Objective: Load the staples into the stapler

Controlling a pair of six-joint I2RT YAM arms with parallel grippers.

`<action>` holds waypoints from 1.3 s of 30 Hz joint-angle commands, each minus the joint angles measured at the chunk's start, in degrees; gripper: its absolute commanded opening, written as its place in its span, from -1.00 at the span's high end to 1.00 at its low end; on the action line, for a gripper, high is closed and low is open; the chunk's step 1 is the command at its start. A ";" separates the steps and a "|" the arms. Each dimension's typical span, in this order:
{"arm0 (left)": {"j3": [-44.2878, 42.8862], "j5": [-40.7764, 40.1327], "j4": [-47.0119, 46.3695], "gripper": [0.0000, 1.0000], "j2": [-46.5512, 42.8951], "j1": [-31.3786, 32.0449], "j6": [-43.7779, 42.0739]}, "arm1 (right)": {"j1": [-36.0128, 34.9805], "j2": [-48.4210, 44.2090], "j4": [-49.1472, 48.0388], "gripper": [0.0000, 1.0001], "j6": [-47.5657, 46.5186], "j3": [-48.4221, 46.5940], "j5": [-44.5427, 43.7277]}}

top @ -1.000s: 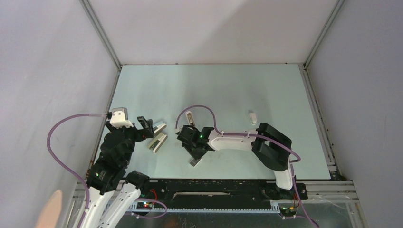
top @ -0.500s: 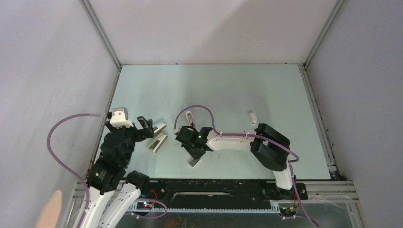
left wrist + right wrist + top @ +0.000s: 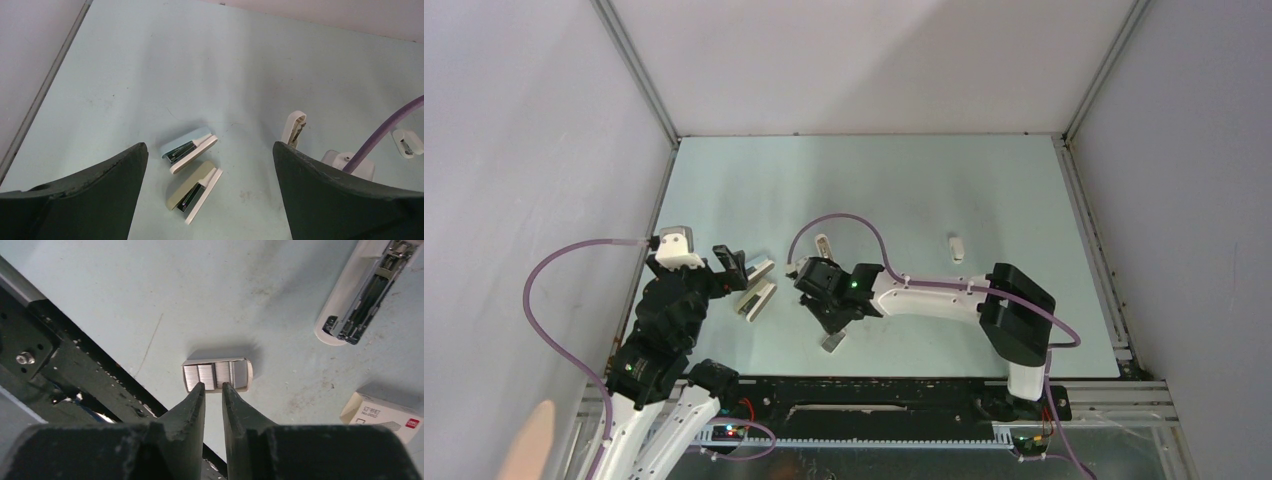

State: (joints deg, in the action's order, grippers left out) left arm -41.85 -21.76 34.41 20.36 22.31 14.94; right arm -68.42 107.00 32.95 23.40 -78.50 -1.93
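The staples (image 3: 216, 375) are a grey block in a small white tray (image 3: 831, 341) near the table's front edge. My right gripper (image 3: 213, 386) hovers just at the tray's near side. Its fingers stand a narrow gap apart with nothing between them. In the top view the right gripper (image 3: 831, 322) points down at the tray. The stapler (image 3: 361, 290) lies hinged open with its dark channel showing, also seen from above as the stapler (image 3: 824, 245). My left gripper (image 3: 209, 150) is wide open and empty, high over the table at the left (image 3: 734, 266).
Two larger staplers, one blue (image 3: 190, 147) and one beige (image 3: 195, 192), lie in front of the left gripper. A white box with a red mark (image 3: 385, 415) sits beside the right gripper. A short white stub (image 3: 956, 247) lies to the right. The black front rail (image 3: 60, 370) is close by.
The right gripper's fingers have drawn closer together over the staples, and the right arm's elbow has swung to the right. The left arm has not moved.
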 commanded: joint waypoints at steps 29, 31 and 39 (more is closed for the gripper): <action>4.25 16.64 0.28 -0.97 10.30 6.50 11.97 | -0.52 -4.97 -7.19 0.18 2.84 8.15 -3.57; 4.25 16.05 0.17 -0.97 9.47 6.52 12.08 | -1.22 -4.92 -7.81 0.15 2.51 8.17 -3.69; 0.68 13.20 2.17 -0.97 7.40 6.48 7.47 | -2.61 -2.32 -7.28 0.09 3.08 6.73 -4.70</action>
State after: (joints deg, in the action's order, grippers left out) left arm -37.60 -6.72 37.54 28.88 28.60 24.84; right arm -70.13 104.33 26.41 26.41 -69.97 -4.75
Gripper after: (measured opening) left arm 0.985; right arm 0.442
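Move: The staples tray lies about 2 cm back and 1 cm right of the right hand, some 6 cm below it. The open stapler is 17 cm farther out than the tray, and the white staple box stands about 5 cm ahead and 12 cm right of the hand. From the left hand the tray is 8 cm back, 20 cm right and 25 cm down, with the beige stapler 2 cm ahead and 3 cm right. Rightward and down, about 8 cm each, the left hand swings in towards the staples tray, its wide-open fingers tipping some 20 degrees downward and turning clockwise. The right hand dips about 4 cm down and as far right over the tray while its fingers spread, then lifts 2 cm and eases back left and slightly towards the base, fingers still opening. ##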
